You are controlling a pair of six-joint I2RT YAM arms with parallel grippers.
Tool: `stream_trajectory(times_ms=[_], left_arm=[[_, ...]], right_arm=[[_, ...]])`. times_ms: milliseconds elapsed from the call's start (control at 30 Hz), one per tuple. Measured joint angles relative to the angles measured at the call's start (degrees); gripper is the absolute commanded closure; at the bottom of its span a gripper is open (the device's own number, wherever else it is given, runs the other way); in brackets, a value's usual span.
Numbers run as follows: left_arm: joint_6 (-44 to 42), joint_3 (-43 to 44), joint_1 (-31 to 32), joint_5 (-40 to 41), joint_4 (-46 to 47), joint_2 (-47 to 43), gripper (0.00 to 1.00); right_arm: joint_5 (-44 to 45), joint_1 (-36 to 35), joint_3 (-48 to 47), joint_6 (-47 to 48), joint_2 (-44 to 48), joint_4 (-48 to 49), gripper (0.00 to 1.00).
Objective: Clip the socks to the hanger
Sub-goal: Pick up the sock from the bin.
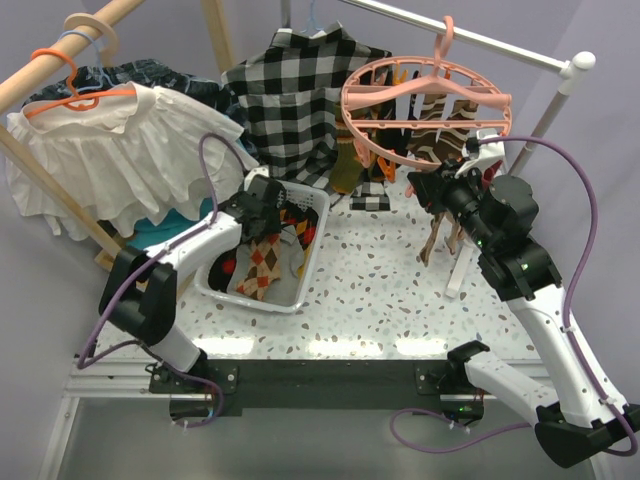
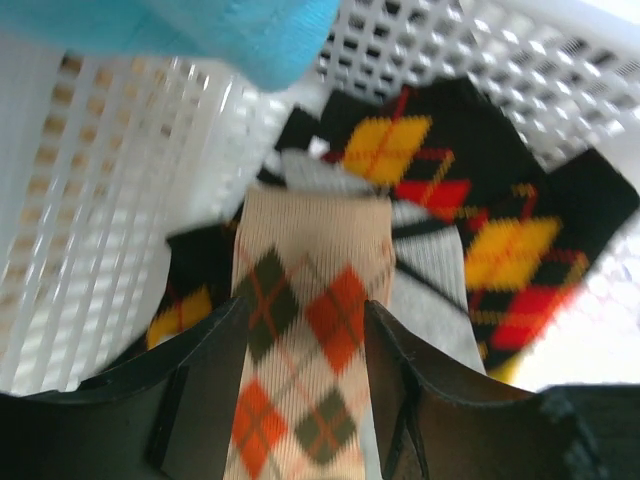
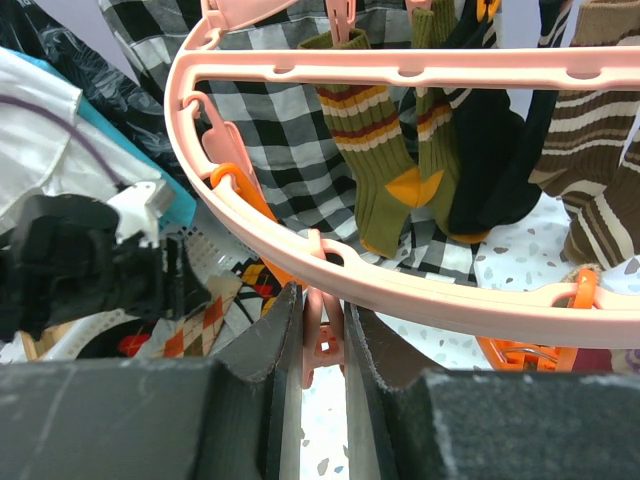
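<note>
The pink ring hanger (image 1: 346,112) hangs from a rail at the back right. Several socks (image 1: 440,135) are clipped to it, among them an olive striped pair (image 3: 385,150) and a brown striped one (image 3: 600,150). My right gripper (image 3: 322,300) is shut on a pink clip peg (image 3: 322,340) under the ring's near rim (image 3: 450,300). My left gripper (image 2: 305,310) is down in the white mesh basket (image 1: 310,255). It stands open, with a cream argyle sock (image 2: 300,260) lying between its fingers. Black, yellow and red argyle socks (image 2: 500,250) lie beside it.
A black-and-white checked shirt (image 1: 290,90) hangs behind the basket. A white dress (image 1: 100,150) on an orange coat hanger (image 1: 70,95) hangs from the wooden rack at the back left. Something teal (image 2: 200,30) overhangs the basket wall (image 2: 480,50).
</note>
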State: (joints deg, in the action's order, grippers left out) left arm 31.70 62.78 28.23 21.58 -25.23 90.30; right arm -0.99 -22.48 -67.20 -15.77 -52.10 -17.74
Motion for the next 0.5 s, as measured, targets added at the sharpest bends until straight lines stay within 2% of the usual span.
stream_trajectory(times_ms=[200,300,400,433,500], left_arm=[[-1.07,1.07,-1.53,0.04,5.51,6.32,0.5],[-1.07,1.09,-1.88,-0.15,7.15,8.55,0.58],[-0.92,1.07,-2.05,-0.68,8.35,10.1,0.74],[-0.92,1.07,-2.08,-1.03,8.55,10.21,0.86],[-0.98,1.07,-2.08,-1.77,9.09,10.21,1.0]], right_arm=[[0.0,0.0,0.0,0.2,0.0,0.0,0.91],[-0.02,0.0,0.0,0.31,-0.02,0.0,0.91],[-0.02,0.0,0.0,0.46,-0.02,0.02,0.91],[-0.02,0.0,0.0,0.48,-0.02,0.0,0.91],[0.0,0.0,0.0,0.61,-0.02,0.0,0.91]])
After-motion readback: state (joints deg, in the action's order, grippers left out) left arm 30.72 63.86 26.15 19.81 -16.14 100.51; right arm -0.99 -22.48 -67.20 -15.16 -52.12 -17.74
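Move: The tan argyle sock's cuff end lies about 4 cm ahead of the left hand, straight in line and 5 cm below; the rest of the sock runs back towards the base. The grey sock is level with the cuff and some 5 cm to its right; the black argyle sock is roughly 3 cm beyond the cuff and 7 cm to its right. From the right hand the cuff is about 10 cm ahead, 26 cm left and 34 cm below. Fingertips pinch the tan sock's cloth just short of its cuff edge: the left hand, already open and slanting down, sinks about 4.5 cm into the bin while reaching some 3.5 cm forward. The fingers shut most of the way as the descent slows to a stop, and the wrist keeps its angle. ##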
